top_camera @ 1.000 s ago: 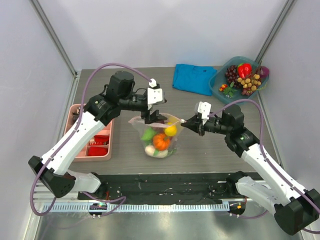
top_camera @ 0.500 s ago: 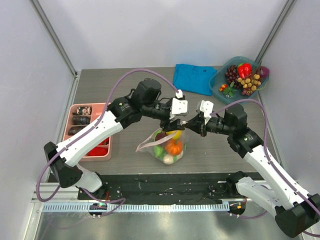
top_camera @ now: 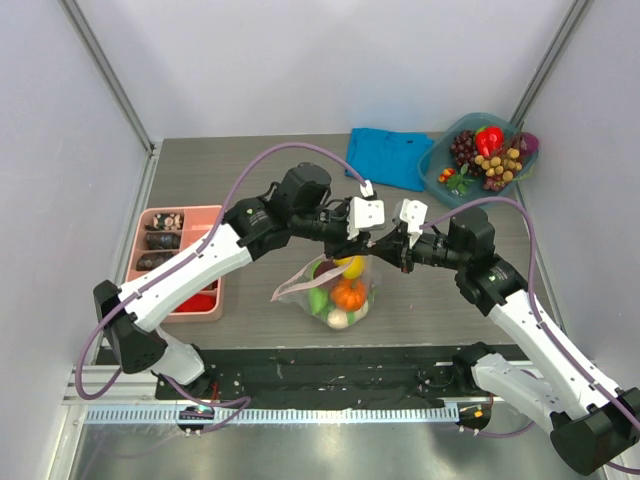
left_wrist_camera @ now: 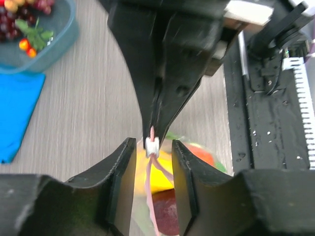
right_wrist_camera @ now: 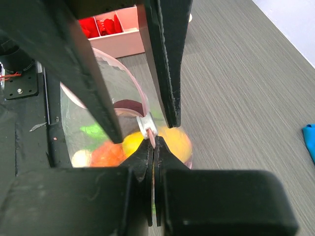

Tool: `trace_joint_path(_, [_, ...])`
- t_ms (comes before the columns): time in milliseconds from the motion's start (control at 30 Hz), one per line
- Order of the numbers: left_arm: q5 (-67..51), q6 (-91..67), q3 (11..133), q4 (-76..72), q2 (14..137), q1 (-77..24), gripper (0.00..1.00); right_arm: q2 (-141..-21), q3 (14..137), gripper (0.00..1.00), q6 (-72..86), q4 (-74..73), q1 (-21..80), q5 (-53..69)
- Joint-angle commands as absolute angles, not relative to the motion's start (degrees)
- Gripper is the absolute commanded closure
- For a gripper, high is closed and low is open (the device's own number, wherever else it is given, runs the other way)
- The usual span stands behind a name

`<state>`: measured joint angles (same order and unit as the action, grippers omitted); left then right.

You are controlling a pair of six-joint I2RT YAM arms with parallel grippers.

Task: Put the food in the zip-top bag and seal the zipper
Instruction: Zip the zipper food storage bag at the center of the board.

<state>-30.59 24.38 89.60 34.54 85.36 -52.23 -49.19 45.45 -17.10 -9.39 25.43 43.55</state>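
The zip-top bag (top_camera: 322, 292) hangs just above the table with its mouth upward, its left corner drooping. Inside lies the food: a yellow piece (top_camera: 347, 265), an orange one (top_camera: 348, 294), and green and beige ones below. My right gripper (right_wrist_camera: 153, 145) is shut on the right end of the pink zipper (right_wrist_camera: 143, 101). The white slider (left_wrist_camera: 152, 145) sits just beyond that pinch. My left gripper (left_wrist_camera: 153, 142) faces the right one. Its fingers (left_wrist_camera: 123, 172) stand on either side of the slider, a small gap on each side. In the top view both grippers meet over the bag's right corner (top_camera: 372, 243).
A pink compartment tray (top_camera: 150, 212) with red and dark pieces stands at the left. A folded blue cloth (top_camera: 385, 155) lies at the back, and beside it is a teal bowl (top_camera: 433, 160) of toy fruit. A black mat (top_camera: 330, 372) runs along the near edge.
My left arm has moved from the bag's middle to its right end, and its jaws have narrowed around the slider. The bag has shifted right. My right gripper has held its pinch.
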Motion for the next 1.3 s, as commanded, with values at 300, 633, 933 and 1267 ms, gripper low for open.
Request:
trace_joint_path(300, [-27.0,25.9,86.3,37.7,83.1,-51.8,0.87,-47.3,48.3,0.99,-15.8,-6.9,25.7,41.3])
trace_joint_path(633, [-25.2,26.5,81.1,45.4,80.1,-49.0,0.85,-46.1,48.1,0.99,-11.0,-6.8,25.7,33.3])
trace_joint_path(933, [-24.1,24.6,75.2,49.5,74.5,-44.3,0.86,-45.1,46.9,0.99,-6.6,-6.8,25.8,21.7])
trace_joint_path(1267, [-26.8,23.4,70.5,56.1,69.5,-37.6,0.86,-46.2,47.4,0.99,-1.9,-6.9,25.8,10.8])
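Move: The zipper slider sits right between the left hand's half-open fingers, and some 2 cm to the left of the right hand, which already pinches the near zipper corner. From the left hand the bag's free zipper corner hangs about 15 cm left, 4 cm back and 8 cm lower; the orange pumpkin in the bag lies roughly 15 cm below, 2 cm left and 3 cm back. Left pinches the slider and drags it about 15 cm left and down, as right draws its corner forward-right. ##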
